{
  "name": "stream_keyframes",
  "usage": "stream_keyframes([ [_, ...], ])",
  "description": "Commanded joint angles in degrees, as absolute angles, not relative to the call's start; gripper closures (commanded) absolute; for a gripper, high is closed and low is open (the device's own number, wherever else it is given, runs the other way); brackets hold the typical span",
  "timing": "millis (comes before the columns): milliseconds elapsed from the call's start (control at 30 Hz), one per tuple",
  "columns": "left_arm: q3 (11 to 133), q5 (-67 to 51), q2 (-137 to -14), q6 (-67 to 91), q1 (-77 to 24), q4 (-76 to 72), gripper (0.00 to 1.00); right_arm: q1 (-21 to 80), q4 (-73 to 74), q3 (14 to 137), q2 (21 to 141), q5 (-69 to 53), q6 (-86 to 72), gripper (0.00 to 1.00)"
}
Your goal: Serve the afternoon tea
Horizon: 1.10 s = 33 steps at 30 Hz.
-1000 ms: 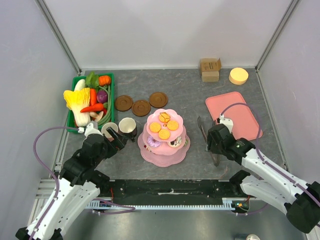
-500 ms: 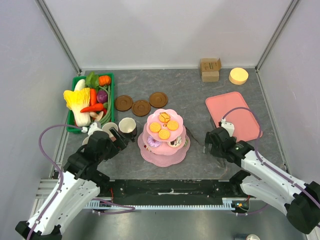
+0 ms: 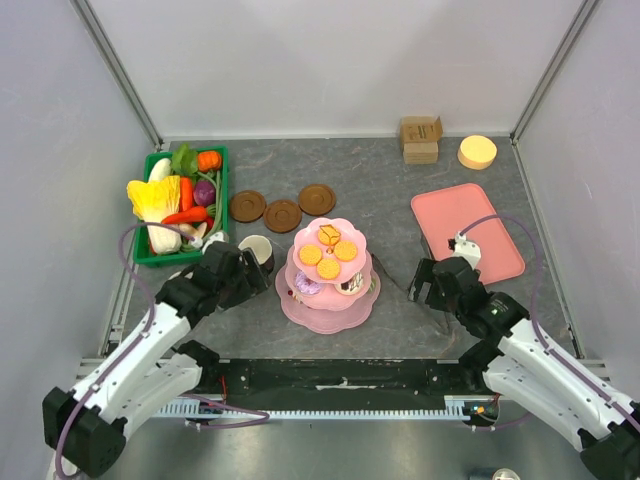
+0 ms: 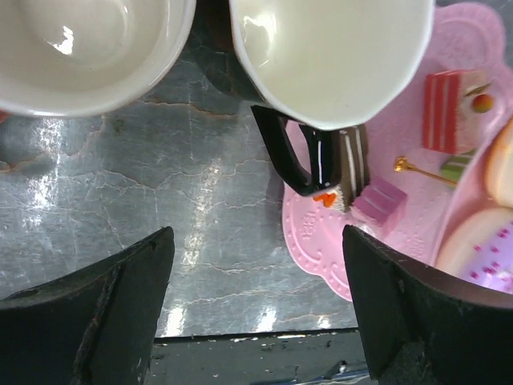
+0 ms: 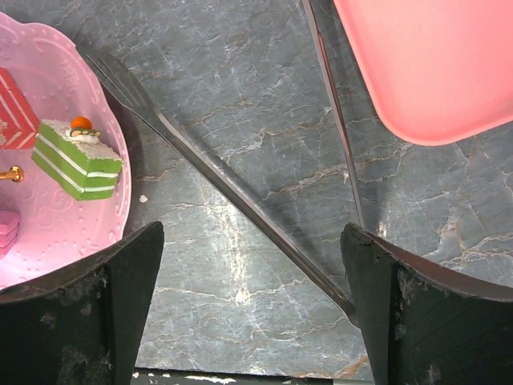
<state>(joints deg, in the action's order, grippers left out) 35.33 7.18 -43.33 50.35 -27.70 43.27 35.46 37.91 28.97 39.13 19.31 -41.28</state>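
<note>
The pink tiered stand (image 3: 328,300) stands mid-table with orange biscuits (image 3: 328,258) on its top tier. Cake bits lie on its base: a green slice (image 5: 76,156) and a red striped one (image 4: 449,96). Left of the stand is a dark mug (image 3: 258,252) with a black handle (image 4: 292,156), and a pale mug (image 4: 88,40) sits beside it. My left gripper (image 3: 238,275) (image 4: 256,265) hangs open just short of both mugs, holding nothing. My right gripper (image 3: 425,287) (image 5: 252,241) is open above metal tongs (image 5: 240,200) lying flat on the table. Three brown saucers (image 3: 282,215) lie behind the stand.
A pink tray (image 3: 467,232) lies at the right, close to my right gripper. A green crate of toy vegetables (image 3: 180,200) is at the far left. Cardboard boxes (image 3: 420,138) and a yellow disc (image 3: 477,152) sit at the back right.
My right gripper has opened and let the tongs go. My left arm has swung in, bringing its gripper nearer the dark mug.
</note>
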Motion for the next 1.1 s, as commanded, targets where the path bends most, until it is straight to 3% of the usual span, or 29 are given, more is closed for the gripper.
stream_keyframes([
  [0, 37.7, 5.9, -47.8, 43.8, -27.8, 37.2, 0.1, 35.4, 36.9, 30.5, 38.1, 19.3, -40.8, 0.02],
  [267, 37.3, 7.4, -51.8, 42.9, -29.4, 32.3, 0.18, 35.5, 36.2, 30.2, 37.2, 18.9, -40.1, 0.02],
  [533, 39.5, 13.4, -56.4, 42.5, -30.7, 32.7, 0.35, 35.5, 35.6, 29.5, 35.3, 18.9, -40.2, 0.02],
  [967, 41.0, 17.0, -61.6, 42.3, -31.6, 32.3, 0.53, 35.5, 34.7, 29.2, 35.7, 18.6, -39.6, 0.02],
  [1067, 41.3, 16.5, -62.3, 42.3, -31.6, 32.3, 0.62, 35.4, 34.7, 29.2, 35.5, 18.6, -39.6, 0.02],
])
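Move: The dark mug's handle, on the mug's near side, is about 4 cm ahead of the left hand, 1 cm to its right and 3 cm below it. The mug's bowl is 5 cm beyond the handle. The pink mug is some 7 cm ahead and 8 cm left of the hand; the middle of the cake stand's bottom plate is roughly 16 cm right and 1 cm ahead. From the right hand the handle is about 34 cm left and 5 cm ahead. The dark mug's handle ends up between the left fingertips: the left hand travels forward about 4 cm towards it while sinking some 3 cm, drifting a little right early on. Its left side rolls up by roughly 10 degrees, and the fingers close from nearly wide open to under half, coming onto the handle from both sides just below the rim. ##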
